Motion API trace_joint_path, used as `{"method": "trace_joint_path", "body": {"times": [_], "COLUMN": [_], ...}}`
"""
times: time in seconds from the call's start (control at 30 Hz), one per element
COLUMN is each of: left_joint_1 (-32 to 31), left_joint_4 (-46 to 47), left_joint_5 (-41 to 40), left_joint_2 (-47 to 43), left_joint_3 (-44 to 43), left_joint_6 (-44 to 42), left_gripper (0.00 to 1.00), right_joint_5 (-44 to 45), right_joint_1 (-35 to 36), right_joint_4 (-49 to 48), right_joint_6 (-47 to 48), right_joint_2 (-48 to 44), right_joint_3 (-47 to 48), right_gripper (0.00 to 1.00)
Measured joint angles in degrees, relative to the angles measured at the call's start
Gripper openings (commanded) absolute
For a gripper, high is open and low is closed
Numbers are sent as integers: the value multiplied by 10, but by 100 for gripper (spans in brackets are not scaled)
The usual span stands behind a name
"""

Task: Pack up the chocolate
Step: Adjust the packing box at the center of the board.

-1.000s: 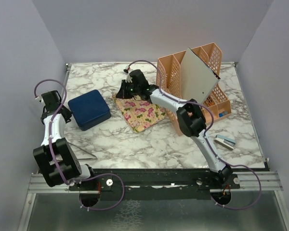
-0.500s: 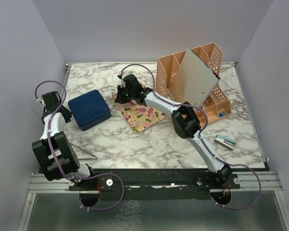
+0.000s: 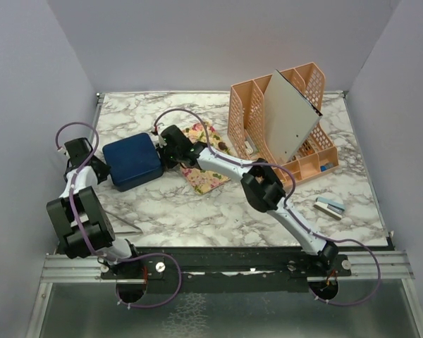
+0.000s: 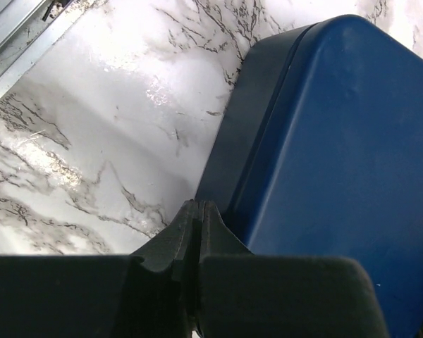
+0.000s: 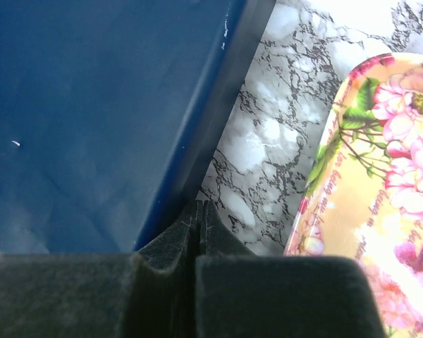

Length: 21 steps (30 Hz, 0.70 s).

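The closed dark blue box (image 3: 132,160) lies on the marble table at the left. My left gripper (image 3: 101,170) is shut, its tips (image 4: 199,205) low against the box's left side wall (image 4: 233,141). My right gripper (image 3: 163,153) is shut too, tips (image 5: 198,205) at the foot of the box's right wall (image 5: 211,127). Neither holds anything. Beside the box lies a floral tray (image 3: 210,169), seen close in the right wrist view (image 5: 381,183). A few small dark bits (image 3: 223,146) sit at its far corner, too small to tell whether they are chocolate.
An orange desk organiser (image 3: 317,151) stands at the back right with a grey board (image 3: 289,116) leaning in it. A small grey and blue item (image 3: 329,206) lies at the right front. A thin rod (image 3: 121,220) lies near the left arm's base. Walls enclose three sides.
My right arm has swung left, off the floral tray, to the blue box's right side. The left gripper has moved in toward the box's left side. Both stayed shut.
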State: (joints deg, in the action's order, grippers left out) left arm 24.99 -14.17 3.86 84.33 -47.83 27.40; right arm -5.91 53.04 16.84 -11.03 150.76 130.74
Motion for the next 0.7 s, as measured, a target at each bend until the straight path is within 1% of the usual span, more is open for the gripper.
{"method": "trace_joint_path", "body": {"times": [0.1,0.13,0.17,0.2,0.27,0.3,0.4,0.43,0.5,0.6,0.7], "left_joint_1": [-2,-2,-3,-3,-3,-2,-3,-4,-4,-4,-4], "left_joint_4": [-6,-14,-21,-31,-47,-52,-58,-59,-61,-62,-67], "left_joint_5": [4,5,7,9,7,7,7,9,18,45,61], "left_joint_2": [0,0,0,-2,-8,-12,-42,-53,-73,-79,-73], "left_joint_3": [-4,-9,-15,-25,-44,-53,-71,-73,-74,-68,-45], "left_joint_6": [0,0,0,0,-1,0,-5,-5,-7,-11,-18], "left_gripper": [0,10,26,32,36,40,63,67,73,80,81], "right_joint_5": [8,9,9,9,9,8,3,2,0,-4,-10], "right_joint_1": [-1,-2,-2,-3,-3,-3,-3,-3,-3,-4,-5], "right_joint_4": [-4,-11,-17,-21,-26,-29,-43,-46,-43,-42,-45], "right_joint_6": [-1,-5,-10,-14,-22,-26,-35,-40,-44,-53,-59], "right_joint_2": [-9,-16,-24,-31,-39,-42,-43,-43,-42,-41,-41], "right_joint_3": [-14,-28,-44,-55,-68,-71,-71,-70,-64,-51,-42], "right_gripper": [0,0,0,0,0,0,0,0,0,0,0]}}
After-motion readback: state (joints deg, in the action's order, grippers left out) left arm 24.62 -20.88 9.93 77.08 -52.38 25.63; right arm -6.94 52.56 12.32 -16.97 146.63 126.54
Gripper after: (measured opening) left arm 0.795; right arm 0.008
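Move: The closed left fingertips are at the packing box's left side; its middle is about 8 cm to their right, 3 cm ahead and slightly lower. A silver rod lies some 18 cm back and 6 cm right of that hand. From the right hand, closed at the opposite side, the box's middle is about 9 cm left and 1 cm back, while the flowered board is about level, 15 cm to its right and slightly lower. Upward, the left hand comes free of the packing box's left side, rising about 8 cm with a slight forward drift while its shut fingers spread wide; it then sinks 2 cm and shifts 2 cm right over the near part of the box's left edge. The right hand, still shut, eases a centimetre right, returns, and rises 3 cm close beside the right side. ##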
